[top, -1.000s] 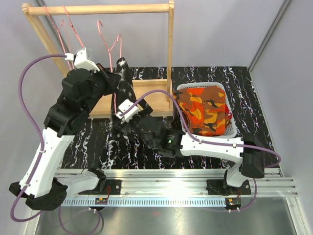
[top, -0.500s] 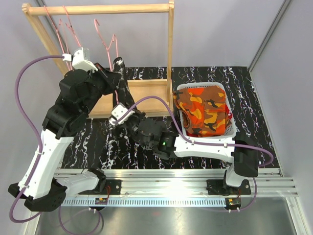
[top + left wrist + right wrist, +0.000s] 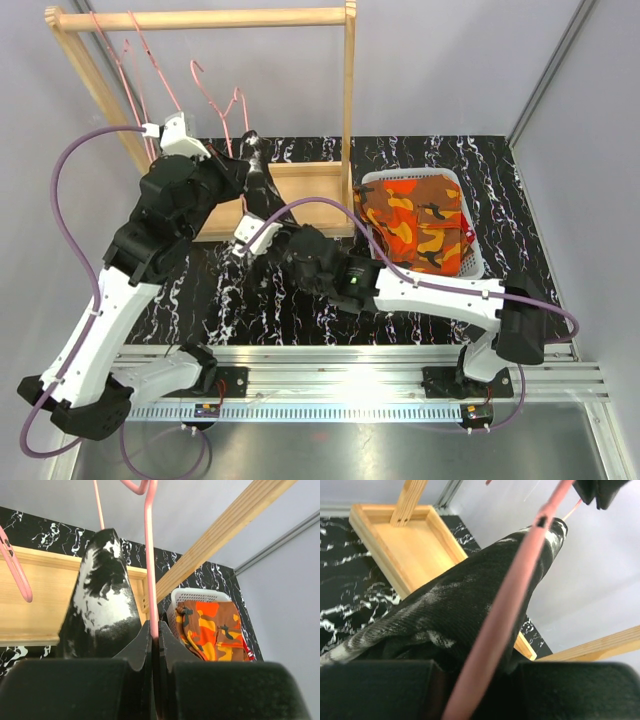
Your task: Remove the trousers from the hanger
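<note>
The black trousers (image 3: pixel 258 185) with white splashes hang over a pink hanger (image 3: pixel 240 105) in front of the wooden rack. My left gripper (image 3: pixel 238 168) is shut on the hanger's wire (image 3: pixel 149 555), with the black trousers (image 3: pixel 102 595) just to its right. In the left wrist view the jaws (image 3: pixel 154 632) pinch the pink wire. My right gripper (image 3: pixel 262 215) reaches in from below and is shut on the black trousers (image 3: pixel 450 615). The hanger's pink arm (image 3: pixel 515 590) runs across its jaws (image 3: pixel 475 672). Orange patterned trousers (image 3: pixel 420 225) lie in the white basket (image 3: pixel 458 180).
The wooden rack's top rail (image 3: pixel 200 18) carries several other bare pink hangers (image 3: pixel 140 55). Its right post (image 3: pixel 349 110) stands between the hanger and the basket. The rack's wooden base tray (image 3: pixel 415 545) lies behind the trousers. The basket (image 3: pixel 200 595) is at the right.
My right gripper has shut on the black trousers; it stood open a second ago. The left arm has shifted the hanger slightly down.
</note>
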{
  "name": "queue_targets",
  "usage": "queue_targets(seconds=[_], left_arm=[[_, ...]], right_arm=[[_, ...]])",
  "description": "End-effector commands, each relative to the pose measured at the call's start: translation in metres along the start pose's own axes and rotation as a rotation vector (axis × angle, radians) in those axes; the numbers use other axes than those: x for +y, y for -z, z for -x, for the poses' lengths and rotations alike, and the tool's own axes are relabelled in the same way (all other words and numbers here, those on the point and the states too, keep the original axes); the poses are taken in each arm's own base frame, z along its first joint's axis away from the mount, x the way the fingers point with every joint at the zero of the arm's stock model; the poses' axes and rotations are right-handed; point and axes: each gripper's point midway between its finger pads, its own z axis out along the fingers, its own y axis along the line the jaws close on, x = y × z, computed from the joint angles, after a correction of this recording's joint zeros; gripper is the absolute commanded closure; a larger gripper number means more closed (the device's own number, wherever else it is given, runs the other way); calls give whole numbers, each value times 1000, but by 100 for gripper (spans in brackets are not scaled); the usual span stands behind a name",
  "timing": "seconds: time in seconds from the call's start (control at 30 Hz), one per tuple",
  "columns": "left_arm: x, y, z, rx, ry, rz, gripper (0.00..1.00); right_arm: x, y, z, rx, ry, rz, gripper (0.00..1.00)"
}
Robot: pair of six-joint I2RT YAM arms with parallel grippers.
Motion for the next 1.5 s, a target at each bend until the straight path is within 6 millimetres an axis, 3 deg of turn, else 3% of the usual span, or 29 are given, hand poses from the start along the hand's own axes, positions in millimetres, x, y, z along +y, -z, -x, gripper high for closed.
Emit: queue_targets(seconds=[0.0,0.1,0.3,0.47,0.53,0.67,0.73,0.83,0.87,0.93,0.97,1.0,1.13,1.23,1.33,1.47], left_arm=[[20,20,-8,13,-165,7,100],[24,16,-16,31,-181,13,100],[29,12,-13,33,-166,6,100],[3,22,-1,14,-100,-106,100],[-5,26,5,5,-84,-139,100],[-14,36,10,3,-70,-180,100],[-13,38,5,21,-68,-182,100],[-1,34,-10,45,-83,-126,100],[8,29,-20,64,-90,-90,100],[16,26,-27,72,-91,-58,100],[20,23,-32,81,-95,-47,100],[25,20,-41,95,-98,-33,100],[38,10,-51,107,-114,21,100],[43,3,-55,116,-131,45,100],[45,2,-54,117,-144,59,100],[48,6,-53,111,-164,63,100]], right_arm=[[-141,40,64,-197,-280,-283,100],[-148,49,74,-238,-299,-224,100],[-115,66,72,-289,-257,36,100],[-104,69,52,-291,-269,26,99],[-110,69,53,-302,-282,-12,100],[-145,64,58,-268,-312,-170,100],[-162,63,58,-245,-301,-259,100],[-191,71,75,-262,-311,-347,100],[-205,76,87,-283,-323,-379,100],[-218,79,90,-259,-317,-423,100],[-234,87,104,-280,-330,-451,100],[-237,87,104,-257,-322,-463,100],[-277,112,128,-271,-364,-542,100],[-294,127,135,-256,-373,-568,100],[-313,146,134,-213,-344,-628,100],[-331,169,111,-52,-267,-714,100]])
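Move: My right hand is pinching the marbled black trousers. The basket it carries them towards stands about 34 cm to my right, 11 cm ahead and 28 cm below. The rack's right post rises some 16 cm to the right and 15 cm ahead. The wooden tray's middle is about 16 cm ahead, 5 cm left and 31 cm down. My left hand holds the hanger, with the trousers straight ahead about 10 cm and 8 cm lower. With the trousers still pinched, my right hand eases back a touch and slides right, then sweeps up and right away from the hanger, ending some 25 cm higher and 20 cm to the right while it turns clockwise and its left side rises. My left hand keeps its grip on the pink hanger, drawing back a little, then sinking about 8 cm and tipping slightly down. ##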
